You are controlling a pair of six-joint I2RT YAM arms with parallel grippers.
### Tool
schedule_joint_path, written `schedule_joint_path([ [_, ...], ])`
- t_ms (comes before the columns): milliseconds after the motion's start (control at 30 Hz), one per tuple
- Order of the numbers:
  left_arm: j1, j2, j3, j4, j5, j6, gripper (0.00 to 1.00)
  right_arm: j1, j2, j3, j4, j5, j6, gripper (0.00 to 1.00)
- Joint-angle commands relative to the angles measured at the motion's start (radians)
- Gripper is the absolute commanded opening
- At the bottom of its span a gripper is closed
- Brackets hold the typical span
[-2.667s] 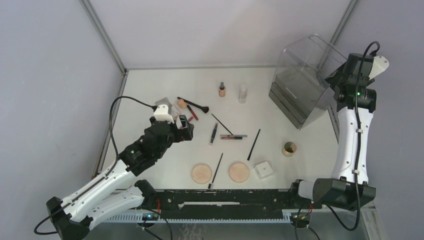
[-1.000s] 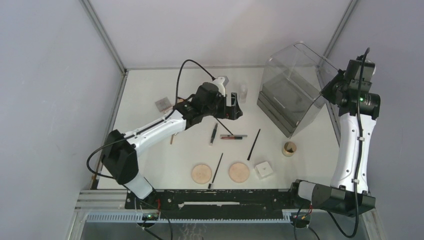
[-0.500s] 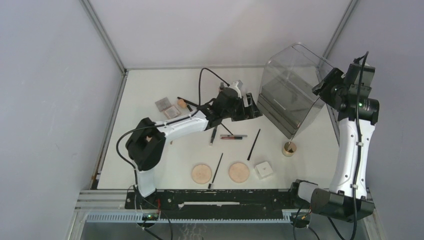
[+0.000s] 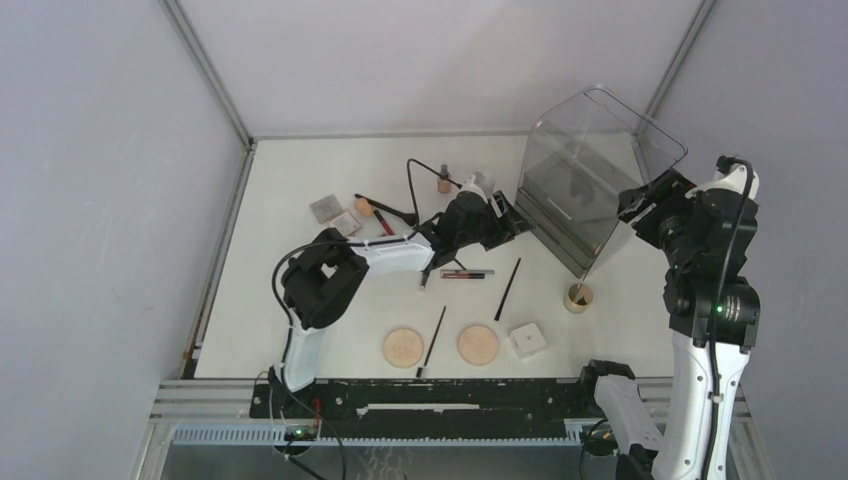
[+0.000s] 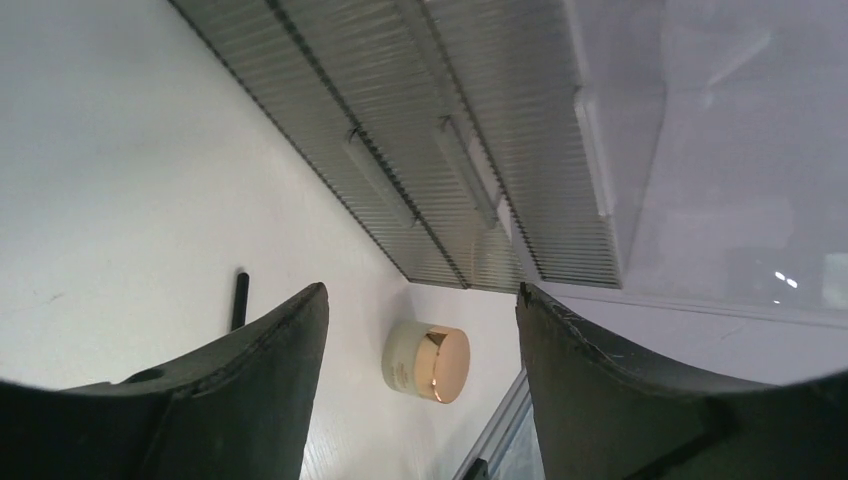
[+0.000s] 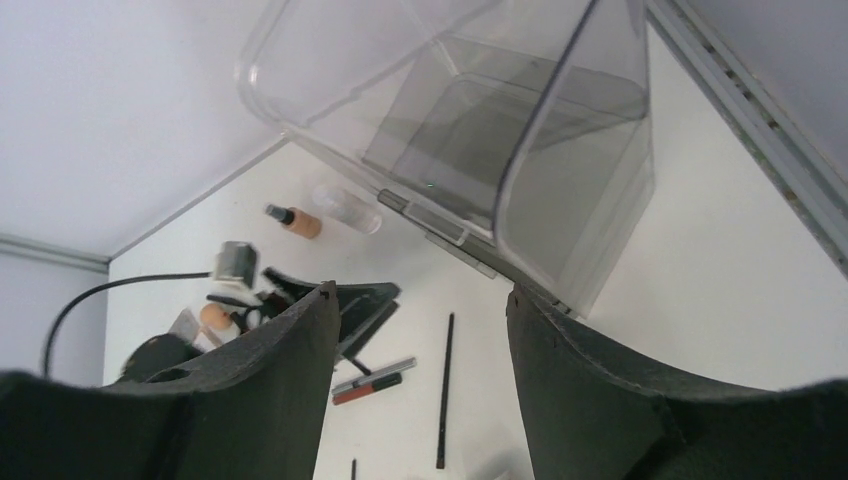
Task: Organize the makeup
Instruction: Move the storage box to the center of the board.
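The makeup lies scattered on the white table: a tan bottle [image 4: 443, 180], two square compacts [image 4: 323, 208], a red lip stick [image 4: 385, 222], silver and red sticks [image 4: 467, 273], a black brush [image 4: 507, 289], two round puffs [image 4: 403, 347], a white box [image 4: 527, 339] and a gold-lidded jar [image 4: 577, 296]. My left gripper [image 4: 510, 215] is open and empty beside the bin's front corner. In the left wrist view the left gripper [image 5: 420, 290] frames the jar [image 5: 430, 362] farther off. My right gripper [image 4: 632, 205] is open just right of the bin; in its own view the right gripper [image 6: 418, 288] holds nothing.
The big clear plastic bin [image 4: 585, 170] stands at the back right between both grippers, its ridged base [image 5: 430, 150] close ahead of the left one. A clear bottle [image 6: 345, 208] stands near the tan bottle [image 6: 295, 220]. Metal rails edge the table.
My left arm has swung right across the table to the bin's corner. My right gripper has opened a little more and drawn back toward the near side.
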Motion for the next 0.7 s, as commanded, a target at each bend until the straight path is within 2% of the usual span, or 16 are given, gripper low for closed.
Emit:
schedule_joint_path([
  [0,-0.021,0.045,0.059,0.089,-0.018,-0.048,0.72,0.053,-0.038,0.002,0.078,0.02,0.008,0.7],
  [233,-0.022,0.117,0.099,0.169,-0.064,-0.093,0.7,0.108,-0.085,0.01,0.086,0.049,0.007,0.7],
  [433,-0.023,0.173,0.12,0.184,-0.091,-0.151,0.57,0.118,-0.087,0.011,0.084,0.049,0.003,0.7],
  [667,-0.032,0.237,0.168,0.201,-0.053,-0.214,0.52,0.138,-0.082,0.017,0.081,0.043,-0.016,0.7],
])
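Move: The open storage box has its middle about 18 cm to the right and 12 cm ahead of the left hand, roughly at its height, drawer front facing the hand. From that hand the gold-lidded jar stands some 16 cm to the right and 8 cm back, and the clear bottle about 15 cm ahead and 3 cm left, both well below. From the right hand, the box is about 20 cm ahead, 5 cm right and 22 cm below. The left hand heads for the drawer front of the storage box: it first sinks about 3 cm, then reaches right and forward, dropping a little more, some 6 cm in all, tipping slightly down while its open fingers narrow partway. Meanwhile the empty right hand backs off up, left and back by about 4 cm, tilting up a little, fingers staying open, then all but stops. ##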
